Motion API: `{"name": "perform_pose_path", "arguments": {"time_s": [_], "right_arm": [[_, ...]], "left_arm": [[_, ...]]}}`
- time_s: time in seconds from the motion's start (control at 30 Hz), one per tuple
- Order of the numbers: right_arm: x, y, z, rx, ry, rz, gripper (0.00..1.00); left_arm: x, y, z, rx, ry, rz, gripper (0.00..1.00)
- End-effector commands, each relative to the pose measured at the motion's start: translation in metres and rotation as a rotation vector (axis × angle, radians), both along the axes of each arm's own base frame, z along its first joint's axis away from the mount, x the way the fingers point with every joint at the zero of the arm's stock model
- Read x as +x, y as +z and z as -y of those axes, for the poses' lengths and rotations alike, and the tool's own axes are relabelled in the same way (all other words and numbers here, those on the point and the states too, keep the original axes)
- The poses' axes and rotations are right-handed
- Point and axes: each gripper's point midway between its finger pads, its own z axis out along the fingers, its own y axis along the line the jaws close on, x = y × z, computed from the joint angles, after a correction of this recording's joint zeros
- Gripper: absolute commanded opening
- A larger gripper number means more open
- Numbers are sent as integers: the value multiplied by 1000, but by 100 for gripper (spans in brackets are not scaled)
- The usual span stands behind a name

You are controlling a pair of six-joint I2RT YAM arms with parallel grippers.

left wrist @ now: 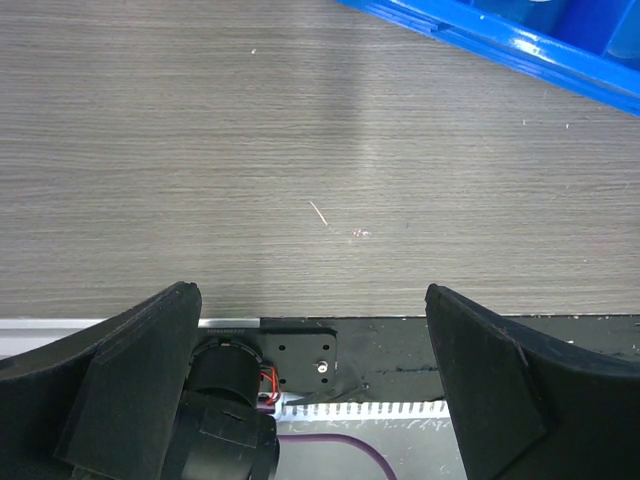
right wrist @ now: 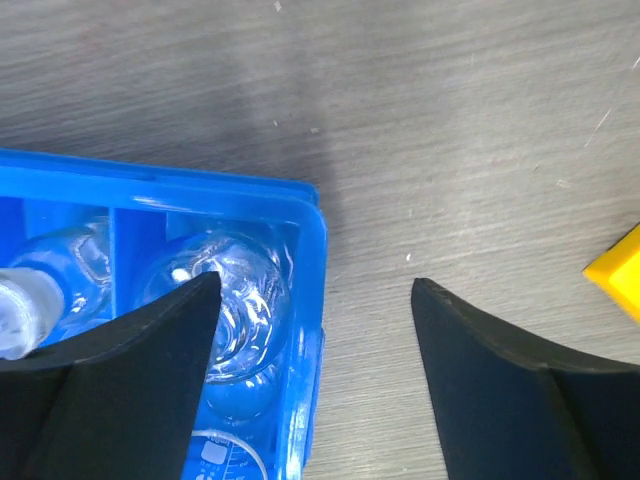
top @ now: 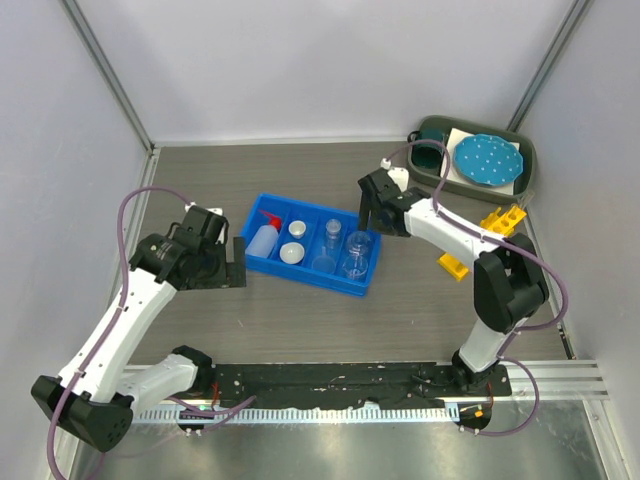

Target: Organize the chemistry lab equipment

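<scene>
A blue divided bin (top: 300, 268) holds a white squeeze bottle (top: 261, 240) with a red nozzle, two white round dishes (top: 292, 253) and clear glassware (top: 357, 247). My right gripper (top: 368, 212) hovers open over the bin's far right end. In the right wrist view its fingers straddle the bin's wall (right wrist: 312, 300), with a clear glass piece (right wrist: 240, 300) under the left finger and nothing held. The yellow tube rack (top: 488, 236) lies to the right on the table. Left of the bin, my left gripper (top: 232, 264) is open and empty above bare table (left wrist: 312, 300).
A dark green tray (top: 528, 185) at the back right carries a teal mug (top: 430, 157) and a blue white-dotted plate (top: 487, 160). The enclosure's walls stand close on both sides. In the left wrist view the bin's rim (left wrist: 520, 40) shows top right.
</scene>
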Motion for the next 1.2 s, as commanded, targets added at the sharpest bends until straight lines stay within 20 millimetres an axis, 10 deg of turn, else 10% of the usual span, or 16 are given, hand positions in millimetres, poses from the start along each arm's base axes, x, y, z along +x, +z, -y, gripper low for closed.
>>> {"name": "perform_pose_path", "arguments": {"time_s": [0.0,0.23,0.57,1.17], "right_arm": [[17,82,0,40,3,185,87],[21,164,27,-22,-52,350,92],[7,207,51,-85,-134,445,94],[-61,321,-17,241,284,771,95]], "left_arm": [[17,23,0,2,-5,101,100],[34,46,4,-14,5,180,100],[60,91,10,-72,33,365,100],[37,175,3,-255,28,727,100]]}}
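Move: The right hand has just come off the blue bin: the bin's right wall is only about 2 cm below its parted fingers, and the bin's middle lies about 13 cm to its left, level fore and aft, some 5 cm lower. The round flask sits about 4 cm left and 4 cm below; the yellow rack is some 22 cm to the right, level fore and aft. From the left hand the bin's middle lies about 17 cm ahead, 15 cm right and 14 cm below. The right hand climbs straight off the bin's right wall, fingers spreading wider, and keeps rising to about 29 cm up, edging a little forward and rightward at first and then drawing back, while the wrist tips its fingers some 40 degrees up and outward. Meanwhile the empty left hand, still wide open, lifts about 13 cm and swings a few centimetres forward, easing back slightly at the end as its fingers tilt up and outward too. ##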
